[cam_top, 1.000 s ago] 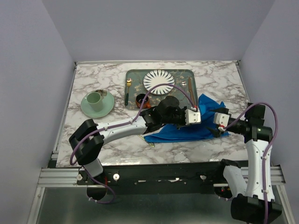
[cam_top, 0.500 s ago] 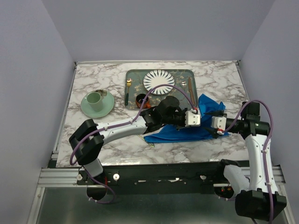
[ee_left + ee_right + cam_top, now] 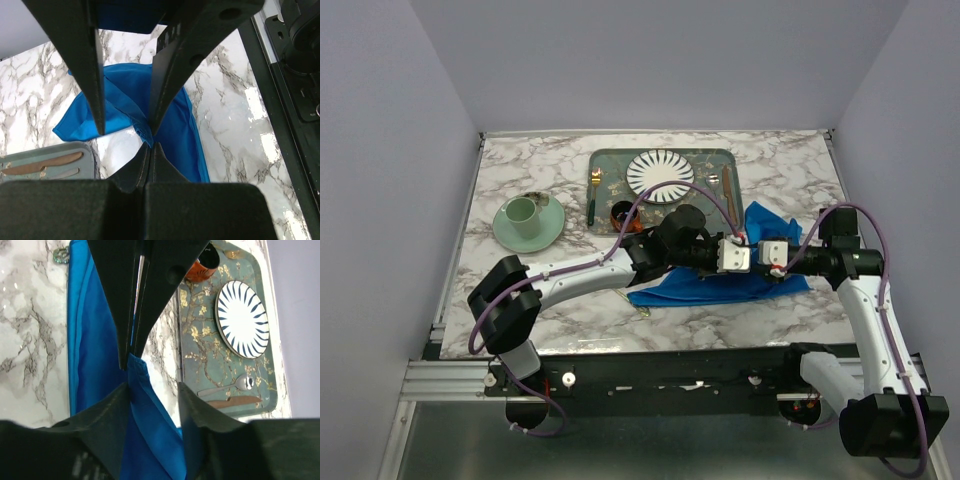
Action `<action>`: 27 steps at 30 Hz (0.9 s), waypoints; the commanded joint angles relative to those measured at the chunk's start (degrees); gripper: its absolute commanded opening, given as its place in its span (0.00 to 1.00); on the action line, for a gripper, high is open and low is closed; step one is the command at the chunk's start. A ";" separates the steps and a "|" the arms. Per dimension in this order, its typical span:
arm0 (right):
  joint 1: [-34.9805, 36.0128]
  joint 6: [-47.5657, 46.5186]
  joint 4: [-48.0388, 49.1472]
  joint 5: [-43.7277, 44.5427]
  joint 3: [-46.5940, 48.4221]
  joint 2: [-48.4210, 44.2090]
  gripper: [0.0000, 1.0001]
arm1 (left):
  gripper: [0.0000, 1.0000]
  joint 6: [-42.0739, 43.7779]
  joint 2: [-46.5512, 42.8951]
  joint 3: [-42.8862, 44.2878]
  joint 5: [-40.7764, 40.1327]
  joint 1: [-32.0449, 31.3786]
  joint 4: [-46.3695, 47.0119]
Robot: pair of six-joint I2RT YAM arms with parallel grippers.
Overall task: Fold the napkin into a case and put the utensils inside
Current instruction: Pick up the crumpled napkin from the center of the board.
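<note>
The blue napkin [image 3: 705, 285] lies loosely doubled on the marble at the near right, with no case shape in view. My left gripper [image 3: 748, 260] reaches across it and is shut on a raised hem [image 3: 149, 143]. My right gripper [image 3: 760, 262] meets it tip to tip. In the right wrist view its jaws [image 3: 154, 386] stand apart with the same lifted fold [image 3: 142, 390] between them, the cloth resting against one finger [image 3: 112, 407]. A small iridescent utensil end [image 3: 61, 255] shows at the napkin's near left corner [image 3: 642, 312], and the rest of it is hidden.
A patterned grey-green tray [image 3: 615, 160] at the back holds a striped plate [image 3: 660, 176], an orange cup [image 3: 620, 213], a green-handled gold fork [image 3: 592, 195], a silvery spoon [image 3: 235, 385] and a brown piece of cutlery [image 3: 235, 401]. A green cup and saucer [image 3: 528, 220] sit at left.
My right gripper has moved left over the napkin up to the left gripper's tips, and its jaws have narrowed around the lifted fold. The left arm has held still.
</note>
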 commanded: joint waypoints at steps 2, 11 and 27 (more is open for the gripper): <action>0.87 0.21 0.56 2.26 -0.08 0.60 0.44 | 0.00 1.12 -0.74 0.56 1.59 -0.39 0.21; 2.46 6.26 1.87 3.40 0.80 -0.27 0.01 | 0.04 0.16 -0.03 1.17 -1.13 -0.31 0.21; -1.67 37.55 8.99 10.25 14.33 5.53 0.01 | 0.80 -23.13 -21.38 -13.31 -12.84 18.23 -26.85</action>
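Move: The left gripper already holds the napkin corner between its shut finger pads. From the right hand, whose open fingers straddle it, the corner lies about 2 cm left, 1 cm back and 1 cm lower. Counted from the right hand, the knife is some 24 cm ahead and 3 cm left, the tray's middle about 26 cm ahead and 20 cm left, both roughly 12 cm below. The gold spoon lies around 30 cm left of the left hand, 3 cm back, 12 cm below. The right hand stays almost in place while its fingers shut on the napkin corner beside the still-closed left fingertips, and only then does the left gripper open and swing away, about 14 cm left and 7 cm forward, turning some 30 degrees counter-clockwise. As the left lets go, the right keeps its pinch and draws the corner about 5 cm forward, some 5 cm up and a little right, its wrist turning nearly 20 degrees clockwise and tipping slightly. ##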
